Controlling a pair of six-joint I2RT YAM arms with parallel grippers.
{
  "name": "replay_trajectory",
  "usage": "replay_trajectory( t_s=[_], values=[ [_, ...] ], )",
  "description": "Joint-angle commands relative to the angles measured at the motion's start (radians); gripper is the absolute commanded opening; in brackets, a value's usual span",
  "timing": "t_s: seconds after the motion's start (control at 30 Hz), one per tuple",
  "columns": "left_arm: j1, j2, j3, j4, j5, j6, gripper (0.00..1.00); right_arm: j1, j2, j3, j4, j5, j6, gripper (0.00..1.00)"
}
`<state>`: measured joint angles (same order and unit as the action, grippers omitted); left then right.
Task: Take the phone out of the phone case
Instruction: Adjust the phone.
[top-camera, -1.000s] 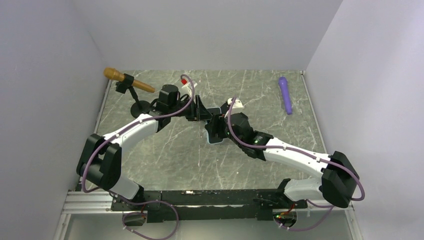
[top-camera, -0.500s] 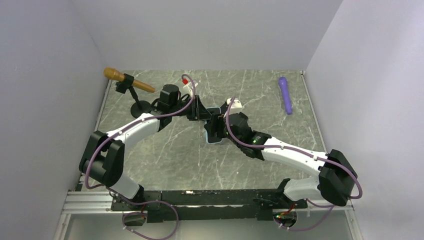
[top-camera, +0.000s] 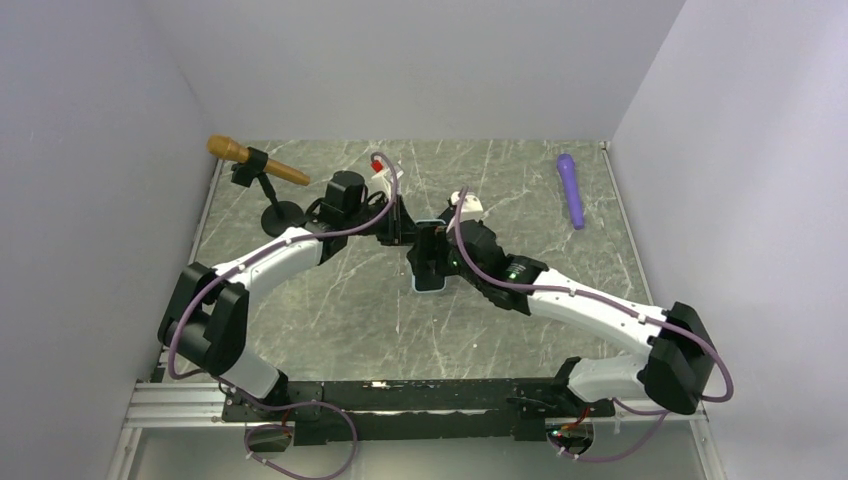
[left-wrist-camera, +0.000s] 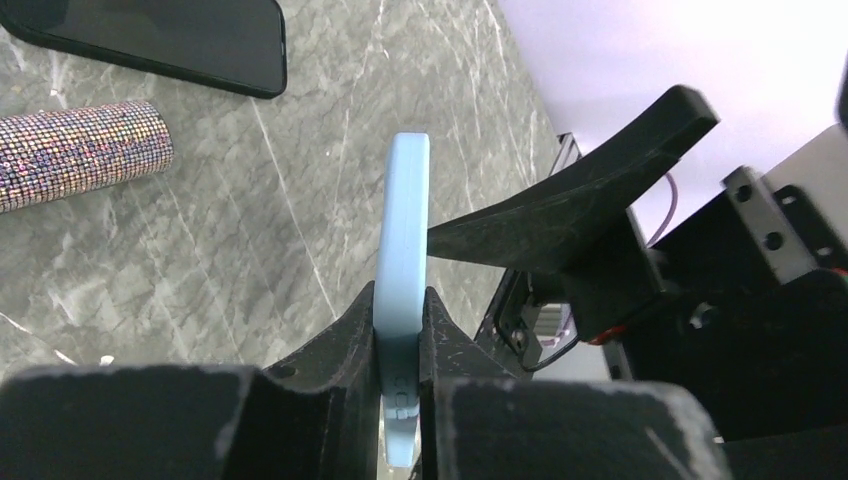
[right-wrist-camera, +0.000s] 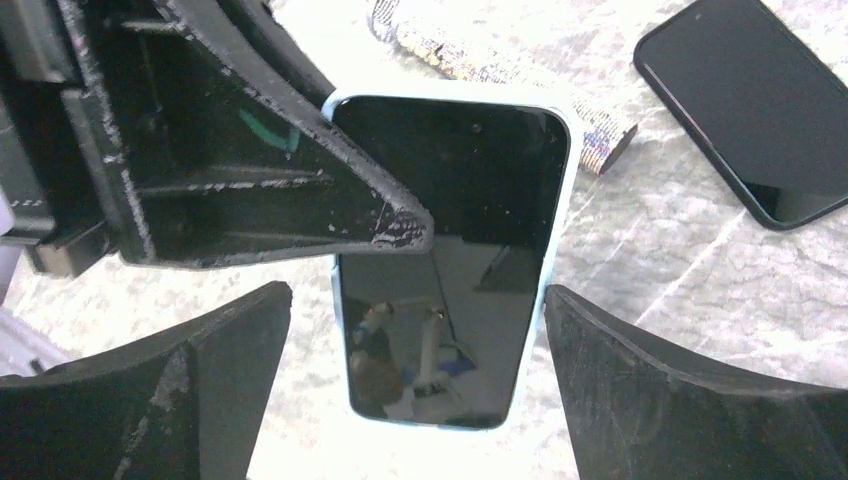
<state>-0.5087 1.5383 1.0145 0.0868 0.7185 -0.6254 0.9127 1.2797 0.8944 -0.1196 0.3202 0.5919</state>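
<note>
A black phone (right-wrist-camera: 450, 260) sits in a light blue case (left-wrist-camera: 405, 230), held off the table on edge. My left gripper (left-wrist-camera: 400, 300) is shut on the case's edge; one of its fingers (right-wrist-camera: 250, 180) lies across the screen's upper left. My right gripper (right-wrist-camera: 415, 300) is open, with a finger on either side of the phone's lower half, both apart from it. In the top view the case (top-camera: 430, 287) hangs mid-table between the left gripper (top-camera: 405, 225) and the right gripper (top-camera: 432, 258).
A second bare black phone (right-wrist-camera: 745, 115) and a glittery cylinder (right-wrist-camera: 500, 70) lie on the marble table (top-camera: 330, 300) beneath. A gold microphone on a black stand (top-camera: 255, 165) is at the back left. A purple stick (top-camera: 572, 190) lies at the back right.
My right gripper has opened wider, and now straddles the phone. The left gripper has closed on the case.
</note>
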Motion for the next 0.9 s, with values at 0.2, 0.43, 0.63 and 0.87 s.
replay_trajectory(
  t_s=[0.2,0.43,0.63,0.87],
  values=[
    [-0.015,-0.118,0.067,-0.027,0.050,0.145,0.00,-0.072,-0.221,0.053,-0.390,-0.086,-0.011,1.00],
    [-0.016,-0.156,0.003,0.231,0.239,0.044,0.00,-0.182,-0.376,-0.076,-0.225,-0.538,-0.094,0.99],
    [-0.023,-0.198,-0.009,0.259,0.282,0.073,0.00,-0.264,-0.396,-0.154,-0.079,-0.815,-0.099,0.90],
    [-0.035,-0.194,-0.026,0.348,0.330,0.015,0.00,-0.265,-0.370,-0.201,0.106,-0.932,-0.070,0.75]
  ],
)
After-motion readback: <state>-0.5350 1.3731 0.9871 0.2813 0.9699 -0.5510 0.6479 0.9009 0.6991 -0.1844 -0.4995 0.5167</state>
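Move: The cased phone is already pinched in the left fingers; its middle lies some 3 cm right of the left hand and 4 cm back, at its height. From the right hand, whose open fingers straddle the case, that middle is about 2 cm ahead, at its height and not off to either side. On the table, roughly 14 cm lower, the black phone is about 8 cm ahead and 9 cm right of the right hand, the glitter microphone 8 cm ahead and 7 cm left. Back and to the right, rising a little, the wide-open right hand draws off the case, then swings back and some 3 cm left, turning about 30 degrees counter-clockwise with its left side rising, as its fingers partly close near the case's lower right corner. The left hand keeps its pinch, lifts the case about 9 cm while drawing it back, and turns it clockwise, tilting too. ##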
